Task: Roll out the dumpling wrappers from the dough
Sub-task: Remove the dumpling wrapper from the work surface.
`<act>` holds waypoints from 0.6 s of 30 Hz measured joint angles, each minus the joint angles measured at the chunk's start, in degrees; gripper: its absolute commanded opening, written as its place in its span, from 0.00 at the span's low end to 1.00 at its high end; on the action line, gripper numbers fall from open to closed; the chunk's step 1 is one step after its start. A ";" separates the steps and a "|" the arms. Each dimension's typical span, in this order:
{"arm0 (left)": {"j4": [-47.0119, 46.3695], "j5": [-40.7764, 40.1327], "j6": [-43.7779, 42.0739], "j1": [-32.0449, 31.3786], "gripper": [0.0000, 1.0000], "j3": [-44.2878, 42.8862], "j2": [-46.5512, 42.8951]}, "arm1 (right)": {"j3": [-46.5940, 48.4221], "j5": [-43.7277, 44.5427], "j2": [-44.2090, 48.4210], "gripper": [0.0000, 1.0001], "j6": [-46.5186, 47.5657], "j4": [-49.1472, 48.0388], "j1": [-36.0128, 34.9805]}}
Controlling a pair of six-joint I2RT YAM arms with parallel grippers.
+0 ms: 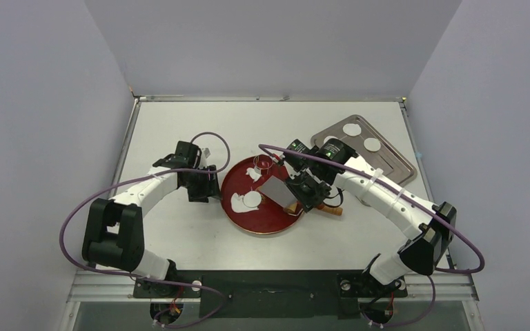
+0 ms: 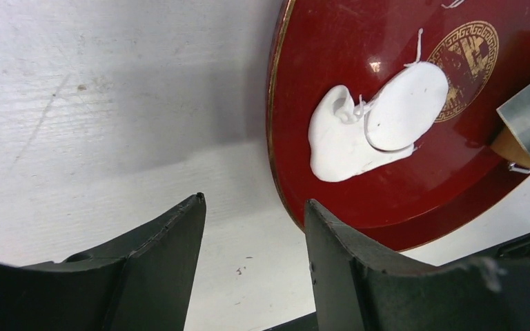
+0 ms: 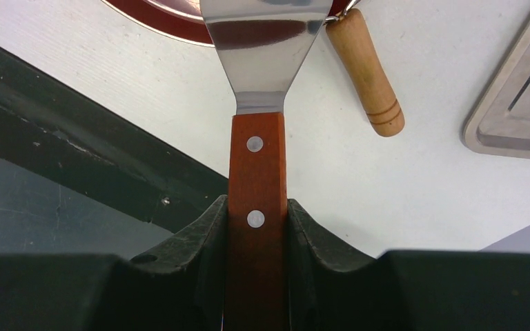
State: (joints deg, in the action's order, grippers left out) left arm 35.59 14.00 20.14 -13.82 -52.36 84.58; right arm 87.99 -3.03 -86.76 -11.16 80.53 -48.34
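Observation:
On the red plate [image 1: 276, 219] a ragged sheet of dough [image 2: 335, 148] lies with one round dumpling wrapper [image 2: 408, 105] overlapping its right side; from above they show as dough [image 1: 236, 202] and wrapper [image 1: 252, 200]. A smaller dough scrap [image 1: 254, 173] lies farther back on the plate. More wrappers [image 1: 352, 129] [image 1: 372, 144] rest on the metal tray [image 1: 393, 165]. My left gripper [image 2: 254, 203] stands open and empty over the table, just off the plate's left rim. My right gripper [image 3: 257, 205] is shut on the spatula's wooden handle [image 3: 257, 162], its steel blade [image 1: 279, 188] over the plate.
A clear round cutter ring [image 1: 262, 163] sits at the plate's back edge. A wooden roller handle [image 3: 366, 69] lies on the table right of the plate, beside the spatula. The tray's corner [image 3: 517, 117] is close on the right. The dark table front edge [image 3: 76, 138] runs nearby.

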 measured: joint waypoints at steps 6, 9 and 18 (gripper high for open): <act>-4.94 1.73 4.44 0.17 0.53 1.29 2.82 | -3.52 -0.26 0.46 0.00 -2.01 -2.71 -0.02; -7.10 2.45 5.70 0.13 0.50 1.40 4.94 | -3.56 -0.28 0.46 0.00 -3.15 -3.17 -0.02; -8.61 1.75 7.41 -0.76 0.04 -3.13 13.86 | -1.18 -0.61 0.07 0.00 -5.27 -2.27 -0.22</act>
State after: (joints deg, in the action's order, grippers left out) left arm 26.98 15.75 27.55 -14.59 -55.48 98.43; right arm 86.80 -3.64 -86.70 -16.43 78.26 -48.56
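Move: The plate's left rim lies just ahead of the open left gripper, about 3 cm forward, 2 cm to its right and 4 cm below. On the plate, 5 cm below the gripper, the dough scrap is some 9 cm to its right and 1 cm ahead, with the cut wrapper about 12 cm right and 2 cm ahead. From the right gripper, holding the spatula, the wrapper lies roughly 12 cm ahead, 19 cm left and 18 cm below. Bring the left gripper down onto the plate's left rim, about 4 cm down while easing some 3 cm forward and 2 cm right, so one finger sits outside and one inside. Shut the fingers late in the descent and pinch the rim. With the right, keep hold of the spatula, dip it about 1 cm and raise it nearly back. ##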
